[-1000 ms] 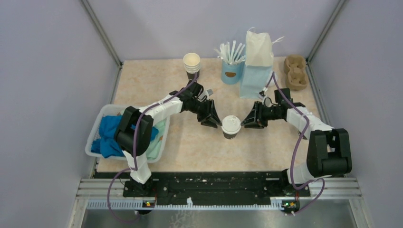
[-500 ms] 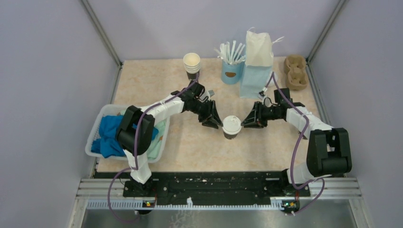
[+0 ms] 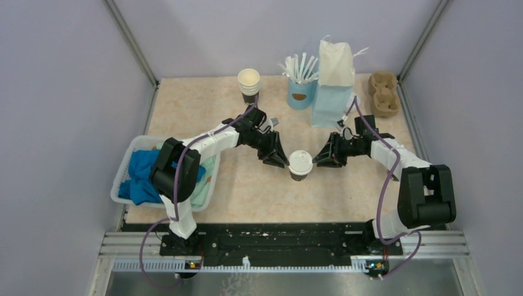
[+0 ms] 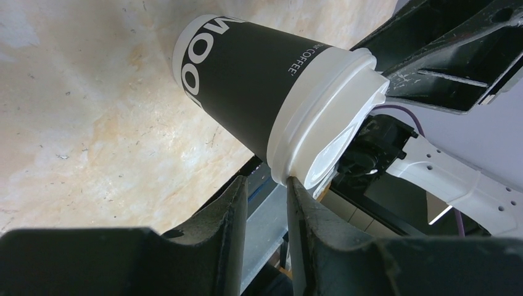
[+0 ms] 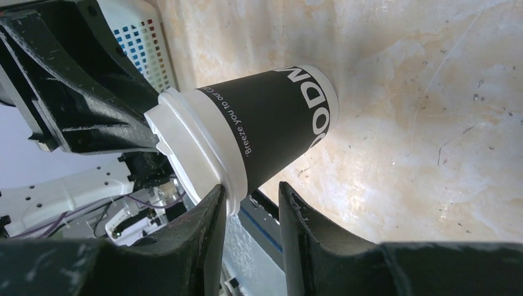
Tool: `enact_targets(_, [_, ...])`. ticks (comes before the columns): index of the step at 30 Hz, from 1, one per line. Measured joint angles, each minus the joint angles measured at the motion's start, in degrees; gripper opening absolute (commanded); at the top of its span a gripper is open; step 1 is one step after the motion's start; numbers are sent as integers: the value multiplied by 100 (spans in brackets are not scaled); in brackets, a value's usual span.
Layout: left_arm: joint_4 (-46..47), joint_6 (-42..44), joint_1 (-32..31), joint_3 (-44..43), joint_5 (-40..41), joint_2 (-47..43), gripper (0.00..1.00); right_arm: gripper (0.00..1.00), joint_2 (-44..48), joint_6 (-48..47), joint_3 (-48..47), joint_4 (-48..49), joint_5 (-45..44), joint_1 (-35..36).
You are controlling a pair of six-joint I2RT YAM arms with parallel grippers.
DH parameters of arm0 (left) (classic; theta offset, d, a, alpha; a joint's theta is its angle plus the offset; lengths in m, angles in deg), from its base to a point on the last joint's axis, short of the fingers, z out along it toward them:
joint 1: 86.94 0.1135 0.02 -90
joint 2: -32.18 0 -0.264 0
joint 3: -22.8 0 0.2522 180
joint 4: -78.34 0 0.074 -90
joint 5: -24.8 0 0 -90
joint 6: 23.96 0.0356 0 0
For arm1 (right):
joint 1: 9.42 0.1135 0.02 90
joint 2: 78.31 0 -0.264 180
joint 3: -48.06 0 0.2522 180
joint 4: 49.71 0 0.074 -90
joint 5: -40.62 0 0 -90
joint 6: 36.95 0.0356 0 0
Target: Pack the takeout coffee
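Note:
The takeout coffee [image 3: 300, 164] stands upright mid-table, a dark paper cup [image 4: 247, 74] [image 5: 277, 117] with a round white lid [image 4: 321, 117] [image 5: 191, 148]. My left gripper [image 3: 279, 158] [image 4: 266, 185] sits low at the cup's left side. Its jaws are open a narrow gap with nothing between them, and one fingertip [image 4: 296, 191] touches the lid's rim. My right gripper [image 3: 321, 158] [image 5: 250, 191] faces it from the cup's right side. It is open by a similar gap, with one fingertip [image 5: 213, 200] against the lid's rim.
A light blue paper bag [image 3: 333, 86] stands at the back, with a blue cup of white sticks [image 3: 301, 89] and stacked lidless cups [image 3: 249, 83] to its left. A brown cup carrier [image 3: 383, 92] lies back right. A white basket [image 3: 123, 176] of blue cloths sits left.
The left gripper has edged right to the cup and its jaws have narrowed a little. The right gripper and the cup have barely moved.

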Motion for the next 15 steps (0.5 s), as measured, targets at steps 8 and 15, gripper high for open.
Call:
enact_targets(8, [-494,160,-57,-258,439,-39,56,44,35,-273,-660,-761,-590,92])
enact_targets(15, [-920,345,20,-354,763,-326,84,67,96,-643,-1220,-1252,-761,-114])
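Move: The lidded coffee cup stands between the hands, its middle about 6 cm to the left hand's right, 1 cm back and 6 cm below. From the right hand it is some 6 cm left, 1 cm back and 5 cm below. The paper bag stands some 25 cm ahead of the right hand and 6 cm to its right; the straw holder is about 28 cm ahead of that hand and 6 cm left. Both hands open and come free of the lid rim, right rising forward-right about 5 cm, left backing leftward 2 cm. ##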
